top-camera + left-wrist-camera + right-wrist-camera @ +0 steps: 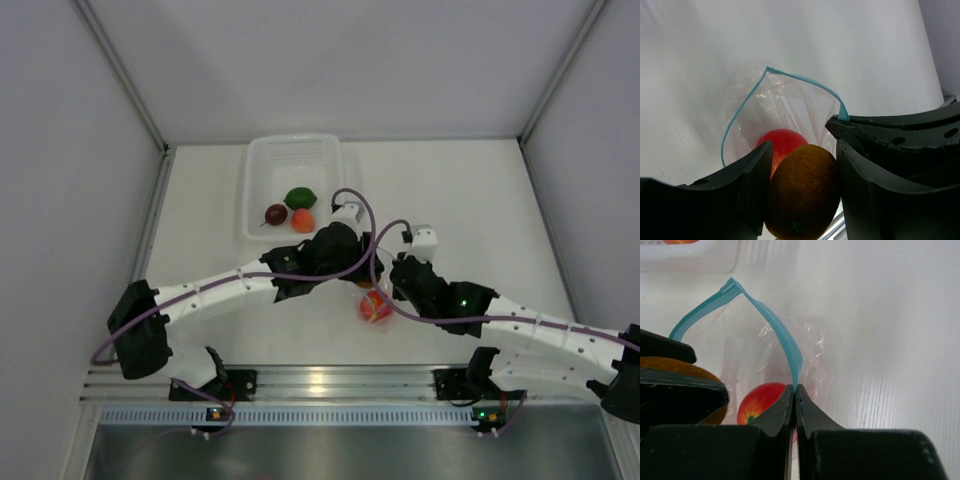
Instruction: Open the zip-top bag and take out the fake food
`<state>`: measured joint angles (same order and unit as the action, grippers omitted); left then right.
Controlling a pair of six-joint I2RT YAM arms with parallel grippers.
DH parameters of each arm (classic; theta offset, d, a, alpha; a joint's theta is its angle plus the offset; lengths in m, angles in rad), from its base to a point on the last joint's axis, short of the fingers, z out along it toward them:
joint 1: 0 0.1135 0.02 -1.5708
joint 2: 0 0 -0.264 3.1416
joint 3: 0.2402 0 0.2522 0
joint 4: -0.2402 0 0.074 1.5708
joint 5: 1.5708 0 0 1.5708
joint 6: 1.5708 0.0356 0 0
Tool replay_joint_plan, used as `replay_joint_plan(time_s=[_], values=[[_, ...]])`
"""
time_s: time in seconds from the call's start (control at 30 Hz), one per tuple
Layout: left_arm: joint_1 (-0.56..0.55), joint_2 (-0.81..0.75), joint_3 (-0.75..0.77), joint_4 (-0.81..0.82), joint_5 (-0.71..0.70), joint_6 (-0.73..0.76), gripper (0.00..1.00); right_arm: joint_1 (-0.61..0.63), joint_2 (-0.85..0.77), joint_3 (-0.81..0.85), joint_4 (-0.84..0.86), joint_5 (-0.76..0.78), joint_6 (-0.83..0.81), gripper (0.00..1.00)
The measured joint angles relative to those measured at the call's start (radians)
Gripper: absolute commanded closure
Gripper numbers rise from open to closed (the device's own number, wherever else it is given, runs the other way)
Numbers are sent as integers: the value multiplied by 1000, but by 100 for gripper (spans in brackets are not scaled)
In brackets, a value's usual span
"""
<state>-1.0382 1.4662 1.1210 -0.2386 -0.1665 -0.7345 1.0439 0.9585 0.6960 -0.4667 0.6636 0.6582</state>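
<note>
The zip-top bag (377,307) lies on the table between both arms, its mouth held open with the teal zip strip (790,77) forming a loop. My right gripper (795,390) is shut on that strip (782,335) at the bag's near rim. My left gripper (804,150) hangs over the bag's mouth, shut on a brownish-orange fruit (802,192). A red fruit (783,139) still sits inside the bag (756,402). In the top view the left gripper (352,272) is just left of the right gripper (392,290).
A translucent white tub (262,165) stands at the back left and holds a green fruit (300,197), a dark maroon fruit (276,213) and an orange fruit (303,221). Grey walls close the table on three sides.
</note>
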Motion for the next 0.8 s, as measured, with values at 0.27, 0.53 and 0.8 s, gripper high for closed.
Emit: replay_joint_plan(time_s=[0.27,0.53,0.8], values=[[100,-149,-64,-10,-37,1,100,-2,-11,0,-3,6,-1,100],[344,-142,-55,-13,-138,31,100,-2,-42,0,-6,4,-2,100],[565,59,106,-27,-185,64,94,-2,-47,-1,-3,-11,-5,100]])
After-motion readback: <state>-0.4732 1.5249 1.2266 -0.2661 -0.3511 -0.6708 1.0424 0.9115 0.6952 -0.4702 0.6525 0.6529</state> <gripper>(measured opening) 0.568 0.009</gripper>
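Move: The left hand already holds the brown food above the bag. The white tray's middle lies about 27 cm ahead of it, 20 cm to its left and 14 cm below; in the tray the peach sits some 20 cm ahead and 18 cm left, the plum 21 cm ahead and 25 cm left. The bagged tomato is about 5 cm back and 4 cm right. From the right hand, the tray is roughly 23 cm ahead, 29 cm left, 11 cm below. Left hand swings the brown food some 28 cm forward and left over the tray; right keeps pinching the bag. ##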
